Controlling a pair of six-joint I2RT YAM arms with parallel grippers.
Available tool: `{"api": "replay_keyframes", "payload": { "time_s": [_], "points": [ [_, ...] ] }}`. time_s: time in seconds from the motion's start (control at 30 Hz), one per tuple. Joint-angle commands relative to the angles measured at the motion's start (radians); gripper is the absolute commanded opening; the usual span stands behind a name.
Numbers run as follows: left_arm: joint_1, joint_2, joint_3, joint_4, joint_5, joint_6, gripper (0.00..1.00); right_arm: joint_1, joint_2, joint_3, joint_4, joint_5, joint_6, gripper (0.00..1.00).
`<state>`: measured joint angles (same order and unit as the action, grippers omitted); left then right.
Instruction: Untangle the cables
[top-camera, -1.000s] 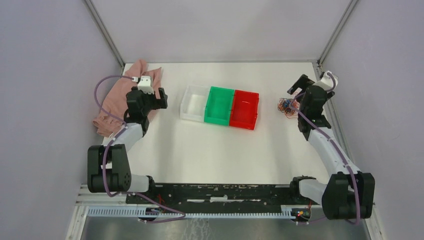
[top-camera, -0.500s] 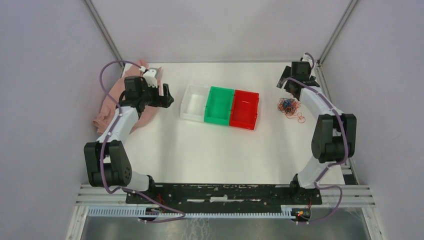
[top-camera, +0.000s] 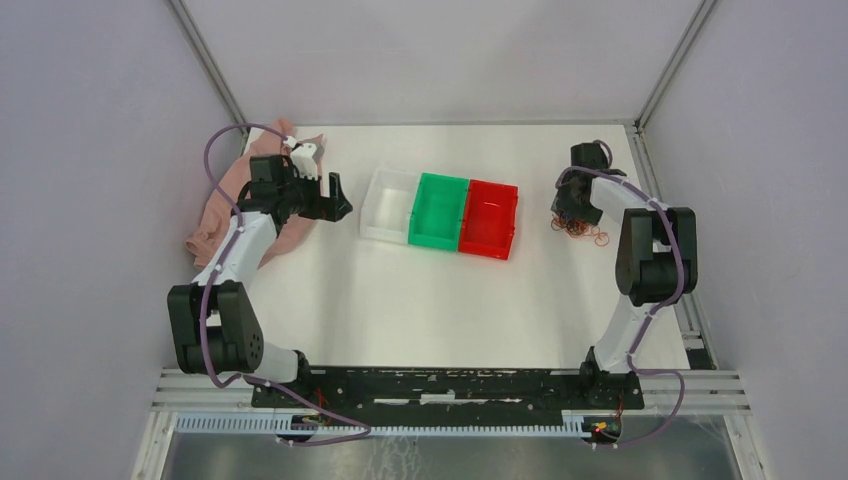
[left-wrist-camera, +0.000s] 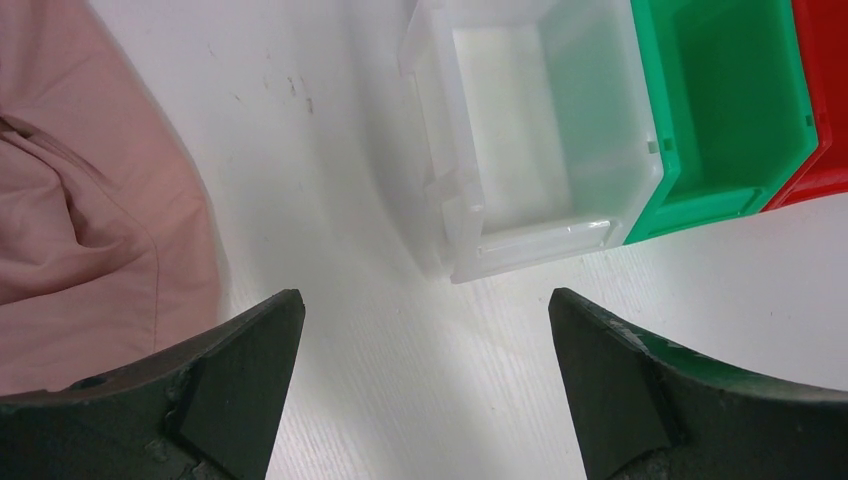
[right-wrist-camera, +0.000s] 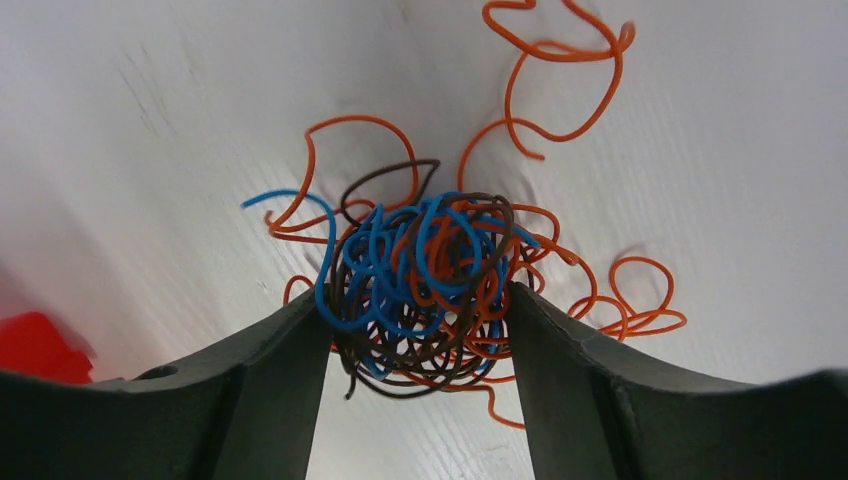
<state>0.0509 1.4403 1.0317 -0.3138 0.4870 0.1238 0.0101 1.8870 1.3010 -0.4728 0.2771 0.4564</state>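
Note:
The cables (right-wrist-camera: 425, 270) are a tight ball of blue, dark brown and orange wire on the white table, with loose orange loops (right-wrist-camera: 560, 80) trailing beyond it. My right gripper (right-wrist-camera: 418, 300) stands down over the ball, and both fingers press against its sides. From above, the cables (top-camera: 582, 233) show at the far right, partly hidden under the right gripper (top-camera: 566, 212). My left gripper (left-wrist-camera: 425, 305) hangs wide open over bare table with nothing between its fingers, to the left of the bins (top-camera: 335, 198).
A white bin (top-camera: 372, 205), a green bin (top-camera: 440, 240) and a red bin (top-camera: 489, 250) stand in a row mid-table. A pink cloth (top-camera: 225, 215) lies bunched at the far left. The right wall frame runs close beside the cables.
My right arm swung back and came down over the cable ball, and its jaws have narrowed onto it. The left gripper shifted slightly right, toward the white bin.

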Motion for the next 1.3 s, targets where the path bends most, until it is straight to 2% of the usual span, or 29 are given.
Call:
{"api": "replay_keyframes", "payload": {
  "time_s": [0.0, 0.1, 0.27, 0.5, 0.73, 0.93, 1.17, 1.27],
  "points": [
    [0.001, 0.001, 0.039, 0.028, 0.054, 0.010, 0.99, -0.005, -0.071, -0.077, -0.036, -0.112, 0.062, 0.66],
    [0.001, -0.005, 0.030, 0.040, 0.057, 0.007, 0.99, -0.004, -0.106, -0.117, -0.042, -0.142, 0.058, 0.60],
    [0.002, -0.009, 0.020, 0.044, 0.064, 0.010, 0.99, -0.003, -0.168, -0.183, -0.045, -0.177, 0.056, 0.40],
    [0.001, -0.014, 0.012, 0.044, 0.075, 0.023, 0.99, 0.061, -0.279, -0.325, -0.049, -0.210, 0.089, 0.38],
    [0.002, -0.026, 0.019, 0.031, 0.070, 0.043, 0.99, 0.310, -0.460, -0.471, -0.101, -0.117, 0.195, 0.39],
    [0.001, -0.035, 0.021, 0.029, 0.070, 0.048, 0.99, 0.449, -0.592, -0.547, -0.102, -0.129, 0.315, 0.38],
    [0.001, -0.026, 0.017, 0.030, 0.070, 0.044, 0.99, 0.753, -0.461, -0.450, -0.049, -0.089, 0.436, 0.36],
    [0.001, -0.026, 0.016, 0.025, 0.071, 0.048, 0.99, 0.870, -0.346, -0.324, -0.042, -0.053, 0.445, 0.42]
  ]
}}
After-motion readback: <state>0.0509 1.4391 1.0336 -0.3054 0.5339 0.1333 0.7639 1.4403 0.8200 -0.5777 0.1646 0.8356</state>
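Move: Around and just below the right fingertips sits the tangle of cables, its middle about 1 cm ahead and 1 cm below the hand point. The red bin stands roughly 22 cm to that hand's left and level with it fore and aft, the green bin some 36 cm left and 2 cm farther out. From the left hand, the tangle lies about 58 cm to the right, 5 cm ahead and 12 cm below. Drawing back low over the table, the right hand closes its half-shut fingers and pinches the tangle early on. It then swings left as well, about 22 cm back and 22 cm left in all, towards the open space on the robot's side of the red bin. Its height barely changes, the wrist turns some 25 degrees counter-clockwise, and the fingers keep their hold. ##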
